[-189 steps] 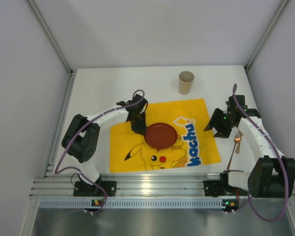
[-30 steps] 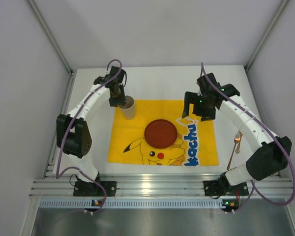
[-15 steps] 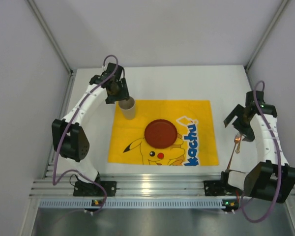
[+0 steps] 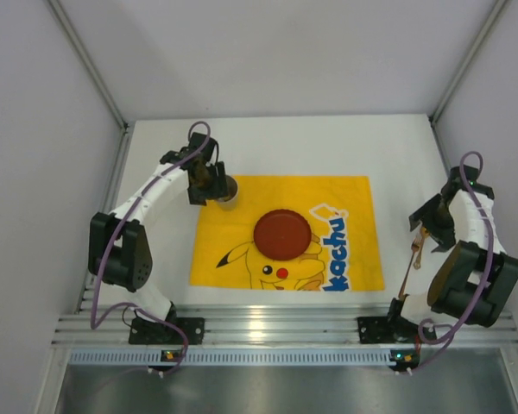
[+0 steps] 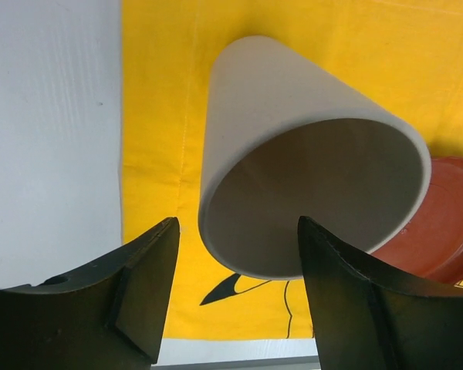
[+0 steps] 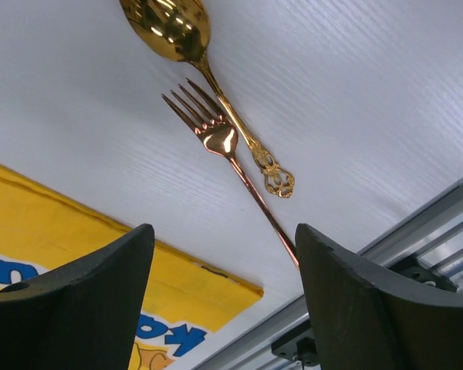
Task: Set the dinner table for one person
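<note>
A beige cup (image 5: 309, 154) stands upright on the far left corner of the yellow Pikachu cloth (image 4: 242, 216), which lies on the white dinner table (image 4: 328, 147). My left gripper (image 4: 209, 181) hovers just over the cup (image 4: 228, 187) and is open (image 5: 235, 301), with its fingers apart from the rim. In the middle of the cloth rests a dark red plate (image 4: 282, 234). A copper fork (image 6: 216, 139) and a gold spoon (image 6: 166, 27) lie side by side on the bare table, right of the cloth. Above them, my right gripper (image 4: 430, 222) is open (image 6: 224, 301) and holds nothing.
White walls close in the table at the back and on both sides. A metal rail (image 4: 276, 332) with the arm bases runs along the near edge. The fork's long handle (image 4: 405, 278) reaches toward that rail.
The left gripper has let go of the cup and stays over it. The right arm has swung from the cloth's right part out to the fork and spoon at the right edge.
</note>
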`<control>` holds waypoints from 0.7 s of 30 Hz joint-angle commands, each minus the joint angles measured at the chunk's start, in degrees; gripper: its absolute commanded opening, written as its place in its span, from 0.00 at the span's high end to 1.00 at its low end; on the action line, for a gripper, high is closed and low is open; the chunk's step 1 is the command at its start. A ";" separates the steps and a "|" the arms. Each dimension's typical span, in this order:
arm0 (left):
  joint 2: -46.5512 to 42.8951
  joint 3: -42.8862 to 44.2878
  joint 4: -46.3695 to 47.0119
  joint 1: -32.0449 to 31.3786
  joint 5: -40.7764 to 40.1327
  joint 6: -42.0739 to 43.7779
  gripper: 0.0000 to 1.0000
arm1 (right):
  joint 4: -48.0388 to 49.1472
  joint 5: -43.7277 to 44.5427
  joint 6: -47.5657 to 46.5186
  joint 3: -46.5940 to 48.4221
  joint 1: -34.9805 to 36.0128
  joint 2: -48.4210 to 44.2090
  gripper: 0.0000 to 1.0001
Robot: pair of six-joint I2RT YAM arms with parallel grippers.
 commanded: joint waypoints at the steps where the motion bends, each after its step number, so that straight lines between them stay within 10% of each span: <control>1: -0.58 0.55 3.61 0.09 1.98 1.82 0.32 | 3.00 -0.67 1.71 -3.84 -0.07 -0.79 0.27; 14: -0.23 0.12 2.99 0.09 6.28 2.35 0.34 | 10.65 0.20 2.77 -12.56 0.11 -5.02 0.64; 21: -0.41 -0.76 3.34 0.09 6.02 2.52 0.34 | 9.86 5.91 1.37 -5.61 -2.09 0.95 0.68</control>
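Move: The fork I'm after with my right hand lies lengthwise below it, its middle about 9 cm down, 5 cm back and 2 cm left. The spoon lies close along the fork's right side, its middle level with my hand and 1 cm to its right, also 9 cm down. From my left hand the fork is some 57 cm right and 18 cm back. The cup stands about 3 cm ahead and 4 cm right of my left hand, its middle roughly 5 cm lower. I drop my right hand about 5 cm while swinging it some 5 cm back and a little left over the fork, then bring it partway forward and right again, rising about a centimetre, to hover over the fork's neck. Meanwhile I narrow its fingers from wide to about a third open. My left hand stays open at the cup, easing 1.5 cm right. ##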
